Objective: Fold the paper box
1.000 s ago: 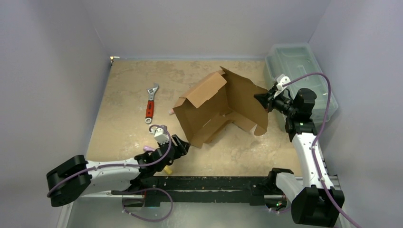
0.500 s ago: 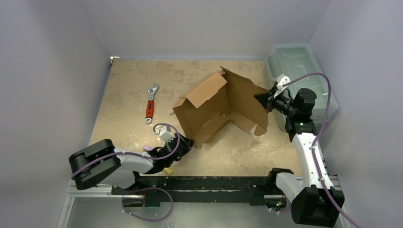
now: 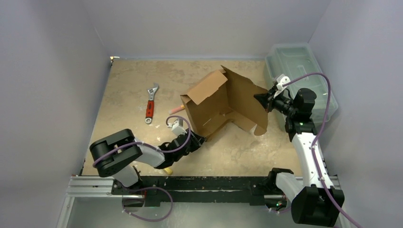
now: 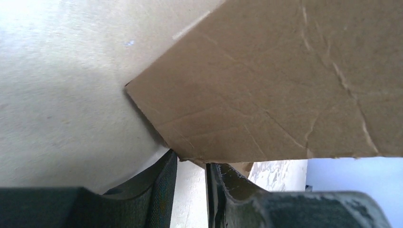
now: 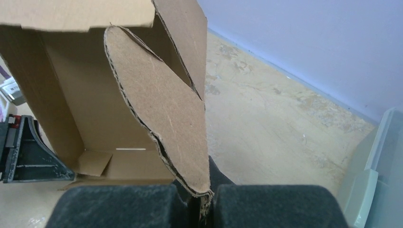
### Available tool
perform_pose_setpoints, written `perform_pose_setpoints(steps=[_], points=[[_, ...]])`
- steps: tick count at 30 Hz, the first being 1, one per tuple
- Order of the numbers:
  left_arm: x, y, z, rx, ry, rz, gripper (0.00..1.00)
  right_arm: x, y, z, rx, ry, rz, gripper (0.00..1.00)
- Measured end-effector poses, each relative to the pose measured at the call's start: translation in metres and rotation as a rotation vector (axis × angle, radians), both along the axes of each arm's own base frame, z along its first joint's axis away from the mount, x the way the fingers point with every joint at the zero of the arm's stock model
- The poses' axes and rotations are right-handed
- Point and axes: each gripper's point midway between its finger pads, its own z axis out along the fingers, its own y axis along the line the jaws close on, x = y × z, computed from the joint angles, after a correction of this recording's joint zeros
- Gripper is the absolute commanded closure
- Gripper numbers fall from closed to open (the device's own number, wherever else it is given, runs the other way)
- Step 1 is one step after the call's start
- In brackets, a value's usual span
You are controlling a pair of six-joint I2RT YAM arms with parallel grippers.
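Observation:
The paper box is brown cardboard, half raised on the table with its flaps loose. My right gripper is shut on the tip of its rounded right flap, the cardboard pinched between the pads at my right gripper. My left gripper sits low at the box's near bottom corner. In the left wrist view that corner hangs just over the tips of my left gripper. The jaws stand a narrow gap apart, with table showing between them.
A wrench with a red handle lies left of the box. A pale green plastic bin stands at the far right by the wall. A small pink item lies by the box's left edge, and a yellow item near the left arm.
My left arm has reached right and forward to the box's near corner while its jaws narrowed. The box's left side has shifted a little to the right. The right arm held still.

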Motion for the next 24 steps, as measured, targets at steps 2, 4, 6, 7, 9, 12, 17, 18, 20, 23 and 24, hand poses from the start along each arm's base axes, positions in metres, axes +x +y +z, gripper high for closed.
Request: perform_pose_setpoints(steps=[2,4,6,7,9,12,17,18,20,23,24], points=[[0.002,-0.007,-0.001,-0.009,-0.001,-0.020,0.71,0.001,0.000,0.000,0.000,0.000,0.000,1.00],[0.002,-0.011,-0.004,-0.016,0.002,-0.040,0.68,0.002,0.000,-0.001,0.000,0.000,0.000,1.00],[0.002,-0.013,-0.004,-0.022,0.006,-0.061,0.64,0.002,0.000,-0.001,0.000,0.000,0.000,1.00],[0.001,-0.014,-0.003,-0.027,0.002,-0.078,0.60,0.002,0.000,-0.001,0.000,0.000,0.000,1.00],[-0.001,-0.017,0.000,-0.035,-0.005,-0.120,0.53,0.002,0.000,-0.001,0.000,0.000,0.000,1.00],[-0.012,-0.019,0.002,-0.040,-0.001,-0.202,0.50,0.002,0.000,-0.001,0.000,0.000,0.000,1.00],[-0.044,-0.021,0.019,-0.040,0.006,-0.387,0.42,0.002,0.000,-0.001,0.000,0.002,0.000,1.00],[-0.050,-0.020,0.025,-0.033,0.001,-0.419,0.40,0.002,0.000,-0.002,0.000,0.002,-0.001,1.00],[-0.061,-0.015,0.038,-0.012,-0.013,-0.478,0.39,0.002,0.000,-0.001,0.000,0.002,-0.001,1.00],[-0.075,-0.011,0.063,0.037,-0.040,-0.568,0.39,0.002,-0.001,-0.001,0.000,0.001,-0.001,1.00],[-0.078,-0.010,0.075,0.049,-0.057,-0.596,0.40,0.002,-0.001,-0.001,0.000,0.001,-0.001,1.00]])
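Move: The box's small front-left corner flap is right at my left fingertips, about 2 cm ahead, 1 cm to the right and nearly level in height. The box's middle lies some 15 cm ahead, 7 cm right and 7 cm higher. The pink marker is about 13 cm ahead and 11 cm left, the yellow one 13 cm back and 15 cm left, both on the table. From my right hand, which keeps the right-hand panel pinched, that flap is roughly 21 cm left, 8 cm back and 22 cm lower. I nudge my left hand the last 2 cm to the right against the cardboard at the box's front-left corner, then back away from the box towards my base by about 8 cm, rising some 7 cm. As I come free I spread the fingers wide and swing the hand clockwise, about 35 degrees. My right hand stays still, keeping its pinch on the right-hand panel. ##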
